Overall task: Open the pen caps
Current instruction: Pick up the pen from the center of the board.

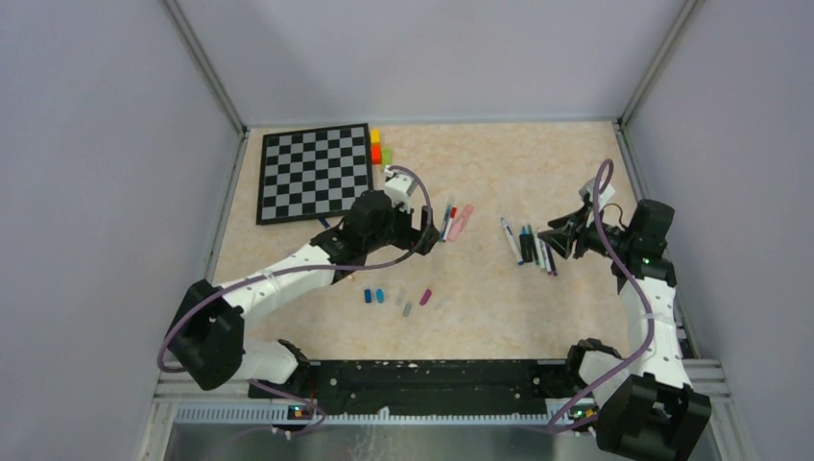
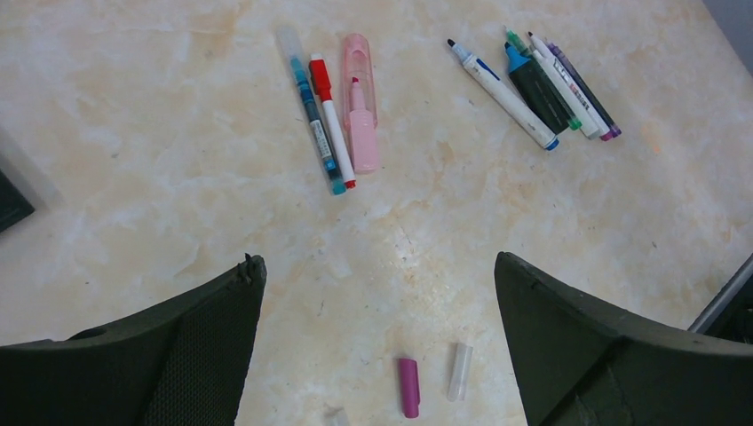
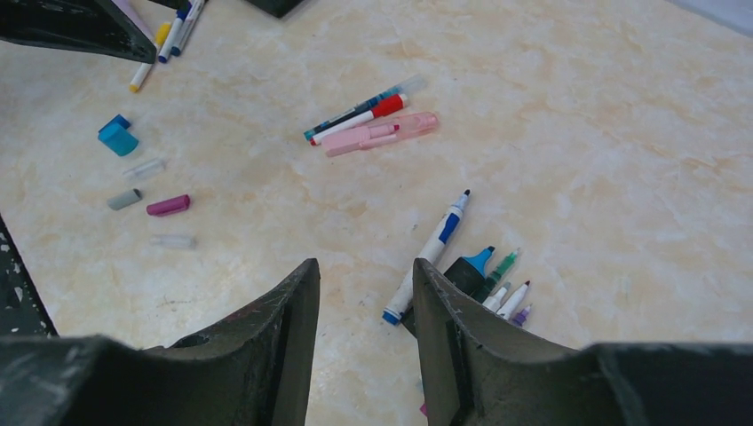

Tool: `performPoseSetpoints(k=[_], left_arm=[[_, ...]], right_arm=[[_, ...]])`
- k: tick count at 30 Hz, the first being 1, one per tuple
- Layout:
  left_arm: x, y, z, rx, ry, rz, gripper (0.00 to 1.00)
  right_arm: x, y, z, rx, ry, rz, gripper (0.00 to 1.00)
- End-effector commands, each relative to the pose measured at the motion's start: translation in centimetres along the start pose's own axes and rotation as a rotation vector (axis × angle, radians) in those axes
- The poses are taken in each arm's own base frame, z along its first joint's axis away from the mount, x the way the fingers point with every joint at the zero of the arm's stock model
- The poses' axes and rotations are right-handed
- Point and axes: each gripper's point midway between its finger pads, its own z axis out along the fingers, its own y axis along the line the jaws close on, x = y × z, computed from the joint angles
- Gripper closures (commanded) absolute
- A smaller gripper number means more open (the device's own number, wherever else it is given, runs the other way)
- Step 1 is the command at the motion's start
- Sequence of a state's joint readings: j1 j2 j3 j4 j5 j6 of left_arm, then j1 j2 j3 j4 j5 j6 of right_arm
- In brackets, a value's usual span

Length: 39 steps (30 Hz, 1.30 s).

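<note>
Three capped pens lie side by side: a teal one (image 2: 313, 115), a red-capped one (image 2: 332, 120) and a wider pink highlighter (image 2: 361, 106). My left gripper (image 2: 377, 266) hangs open above bare table just short of them, nothing between its fingers. Loose pen caps lie nearer the arms: magenta (image 2: 408, 387), clear (image 2: 459, 371), blue (image 3: 117, 138) and grey (image 3: 124, 199). A bunch of uncapped pens (image 3: 439, 244) lies to the right, partly hidden by my right gripper (image 3: 360, 266), which is open and empty right beside them. In the top view the left gripper (image 1: 427, 230) and right gripper (image 1: 562, 238) flank the two pen groups.
A chessboard (image 1: 315, 173) lies at the back left with yellow, red and green blocks (image 1: 376, 146) at its right edge. More pens (image 3: 169, 35) lie under the left arm. Walls close in the table on three sides.
</note>
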<state>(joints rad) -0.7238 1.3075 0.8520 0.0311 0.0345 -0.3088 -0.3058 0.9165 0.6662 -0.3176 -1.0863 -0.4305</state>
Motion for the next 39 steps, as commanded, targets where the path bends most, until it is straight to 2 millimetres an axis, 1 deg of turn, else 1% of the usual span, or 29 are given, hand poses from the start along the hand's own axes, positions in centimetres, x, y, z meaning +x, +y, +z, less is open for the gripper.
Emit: performPoseSetpoints(k=[1, 3, 5, 9, 11, 14, 17, 20, 22, 25, 27, 29, 32, 39], left_arm=[[-2.4, -1.7, 1.8, 0.096, -0.020, -0.046, 0.01], [-2.1, -1.2, 3.0, 0.080, 0.017, -0.062, 0.01], [-2.2, -0.9, 4.2, 0.065, 0.045, -0.069, 0.01], [-0.5, 0.5, 6.9, -0.008, 0.153, -0.093, 0.01], [0.0, 1.3, 8.2, -0.052, 0.196, -0.103, 0.01], [1.0, 2.4, 9.6, -0.109, 0.256, -0.101, 0.02], [1.5, 3.5, 10.7, -0.169, 0.296, -0.095, 0.06], [2.2, 5.1, 11.9, -0.248, 0.325, -0.083, 0.19], [2.9, 5.6, 12.6, -0.272, 0.360, -0.072, 0.26], [4.0, 6.2, 13.6, -0.294, 0.420, -0.057, 0.40], [4.4, 6.5, 14.1, -0.301, 0.442, -0.046, 0.46], [4.6, 6.5, 14.6, -0.299, 0.452, -0.039, 0.49], [4.5, 6.2, 15.2, -0.274, 0.455, -0.034, 0.51], [5.0, 5.8, 15.7, -0.246, 0.471, -0.034, 0.53]], right_arm=[[-0.6, -0.3, -0.2, 0.004, -0.032, -0.057, 0.58], [-0.7, -0.3, -0.2, 0.005, -0.032, -0.056, 0.58], [-0.7, -0.3, -0.2, 0.005, -0.033, -0.058, 0.58], [-0.7, -0.4, -0.3, 0.009, -0.031, -0.058, 0.58], [-0.6, -0.4, -0.3, 0.008, -0.031, -0.056, 0.58], [-0.7, -0.4, -0.2, 0.010, -0.031, -0.057, 0.58], [-0.6, -0.4, -0.2, 0.009, -0.031, -0.053, 0.57], [-0.7, -0.4, -0.2, 0.009, -0.031, -0.054, 0.57], [-0.7, -0.4, -0.2, 0.009, -0.032, -0.055, 0.57], [-0.7, -0.4, -0.2, 0.009, -0.032, -0.055, 0.57], [-0.7, -0.4, -0.2, 0.009, -0.032, -0.057, 0.57], [-0.7, -0.4, -0.2, 0.009, -0.032, -0.057, 0.57], [-0.6, -0.4, -0.2, 0.009, -0.032, -0.055, 0.57], [-0.6, -0.4, -0.2, 0.009, -0.032, -0.054, 0.57]])
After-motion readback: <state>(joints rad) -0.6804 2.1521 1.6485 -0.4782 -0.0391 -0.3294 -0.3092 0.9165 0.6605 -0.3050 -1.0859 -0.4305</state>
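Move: The teal pen's middle lies about 13 cm ahead of the left hand, 6 cm to its right and 16 cm below. The red marker lies right beside it, some 2 cm to the pen's right, and the pink highlighter about 4 cm to the pen's right, both almost level with it. From the right hand the teal pen is roughly 14 cm ahead, 20 cm to the left and 18 cm down. The left hand sinks about 14 cm and reaches forward 10 cm towards the teal pen, tipping down, fingers half-closing. ##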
